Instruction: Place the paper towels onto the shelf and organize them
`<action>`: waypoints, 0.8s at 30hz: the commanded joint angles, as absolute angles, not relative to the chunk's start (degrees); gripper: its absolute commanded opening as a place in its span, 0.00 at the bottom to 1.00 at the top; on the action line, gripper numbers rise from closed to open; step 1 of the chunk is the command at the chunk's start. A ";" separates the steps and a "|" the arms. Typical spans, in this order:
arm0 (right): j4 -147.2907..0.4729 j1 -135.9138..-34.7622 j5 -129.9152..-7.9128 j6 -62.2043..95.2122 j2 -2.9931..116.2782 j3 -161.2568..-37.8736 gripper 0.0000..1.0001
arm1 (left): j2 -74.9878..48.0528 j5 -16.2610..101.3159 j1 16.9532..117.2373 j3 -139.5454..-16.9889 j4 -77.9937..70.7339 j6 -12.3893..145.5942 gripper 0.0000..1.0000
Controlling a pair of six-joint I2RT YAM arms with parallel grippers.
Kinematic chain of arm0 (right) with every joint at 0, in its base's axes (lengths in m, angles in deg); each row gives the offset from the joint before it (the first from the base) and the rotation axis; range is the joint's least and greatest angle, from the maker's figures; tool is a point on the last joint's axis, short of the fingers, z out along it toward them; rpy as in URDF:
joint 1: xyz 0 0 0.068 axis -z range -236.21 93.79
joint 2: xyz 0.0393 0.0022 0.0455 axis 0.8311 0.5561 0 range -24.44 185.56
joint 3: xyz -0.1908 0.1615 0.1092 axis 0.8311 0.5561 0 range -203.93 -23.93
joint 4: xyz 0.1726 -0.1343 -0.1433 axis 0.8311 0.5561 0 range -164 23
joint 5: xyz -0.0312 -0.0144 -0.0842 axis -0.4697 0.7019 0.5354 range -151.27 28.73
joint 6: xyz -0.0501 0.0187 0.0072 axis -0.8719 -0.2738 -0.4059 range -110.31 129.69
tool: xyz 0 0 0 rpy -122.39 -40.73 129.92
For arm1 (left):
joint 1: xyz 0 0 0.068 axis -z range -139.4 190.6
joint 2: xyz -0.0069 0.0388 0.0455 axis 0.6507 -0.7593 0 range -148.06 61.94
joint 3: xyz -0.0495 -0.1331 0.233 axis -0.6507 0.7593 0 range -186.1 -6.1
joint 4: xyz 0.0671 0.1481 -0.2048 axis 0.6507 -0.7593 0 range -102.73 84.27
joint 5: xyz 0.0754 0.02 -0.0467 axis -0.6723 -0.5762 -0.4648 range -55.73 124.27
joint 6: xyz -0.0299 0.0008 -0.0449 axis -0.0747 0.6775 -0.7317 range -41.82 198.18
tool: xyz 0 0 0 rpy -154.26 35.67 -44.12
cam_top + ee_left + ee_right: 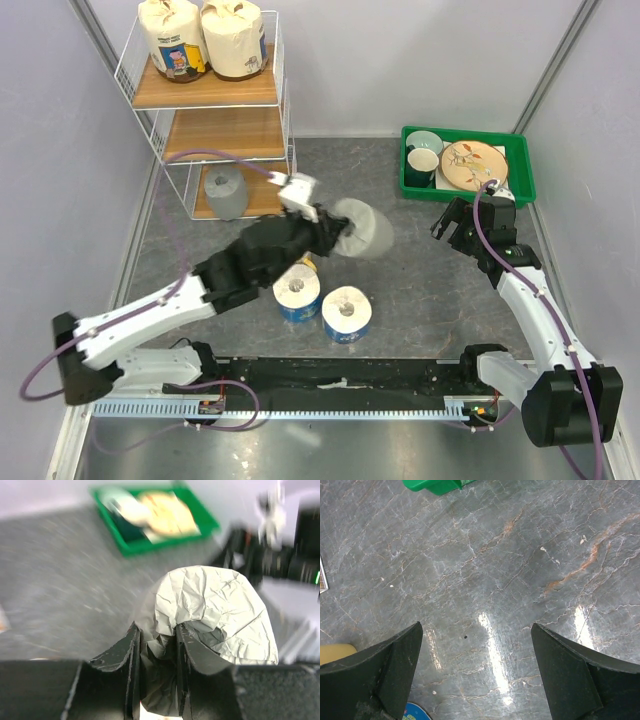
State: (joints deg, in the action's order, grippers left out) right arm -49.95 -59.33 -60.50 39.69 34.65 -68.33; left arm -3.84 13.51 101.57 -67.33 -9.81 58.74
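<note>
The shelf point(225, 132) stands at the back left. Two cream paper towels point(205, 38) sit on its top tier and one grey roll point(224, 191) on the bottom tier. My left gripper point(333, 230) point(156, 630) is shut on the crumpled plastic wrap of a second grey roll point(363, 229) point(215, 610), held above the table's middle. Two white-and-blue rolls point(297, 293) point(346, 314) stand upright near the front. My right gripper point(449, 226) point(476, 626) hangs open over bare table at the right, holding nothing.
A green tray point(520, 165) with dishes sits at the back right, close behind my right gripper. A yellow mug point(307, 264) peeks out from under my left arm. The shelf's middle tier holds nothing.
</note>
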 commanded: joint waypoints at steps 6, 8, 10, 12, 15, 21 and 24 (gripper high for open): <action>-51.77 -58.94 -61.10 39.57 35.24 -68.23 0.98 | 21.47 -14.16 93.34 -56.39 -22.07 48.75 0.21; -52.12 -59.02 -61.01 39.75 35.42 -68.05 0.98 | 24.05 -14.51 90.44 -55.67 -26.71 45.42 0.21; -52.21 -59.02 -61.10 39.66 35.68 -68.05 0.98 | 25.99 -16.78 89.21 -55.49 -29.89 43.56 0.21; -52.47 -59.02 -62.77 39.75 36.03 -68.05 0.98 | 26.52 -18.55 88.94 -55.23 -33.94 40.57 0.22; -52.65 -59.02 -62.86 39.49 36.21 -68.31 0.98 | 26.78 -20.05 88.32 -53.39 -33.77 39.60 0.22; -52.56 -59.02 -62.86 39.22 36.03 -68.14 0.98 | 21.08 -9.04 78.33 -50.32 -26.50 41.26 0.23; -52.56 -58.94 -62.94 39.13 35.86 -68.40 0.98 | 17.74 -2.05 70.05 -49.17 -20.71 41.88 0.23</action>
State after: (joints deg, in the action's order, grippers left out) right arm -50.83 -59.30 -62.55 39.67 36.27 -68.31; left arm 20.77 -10.46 77.00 -50.26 -31.40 43.66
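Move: The left hand already holds a grey paper roll, about 32 cm above its base. The free spot on the bottom shelf lies some 32 cm ahead, 20 cm left and 23 cm below; the grey roll standing there is about 10 cm further left of that spot. The mug is roughly 12 cm ahead, 12 cm left, and a blue roll level ahead, 11 cm left, both some 26 cm down. From the right hand the spot is about 22 cm ahead, 38 cm left and 7 cm below. Leftwards in a fast sweep of about 26 cm, the left hand carries the grey roll towards the bottom shelf, rising slightly at first and then sinking to some 7 cm below where it began. The wrist swings about 50 degrees counter-clockwise, turning the fingers from forward-right to forward, and the hand slows and starts edging forward at the end; the fingers keep their pinch on the roll's wall. ##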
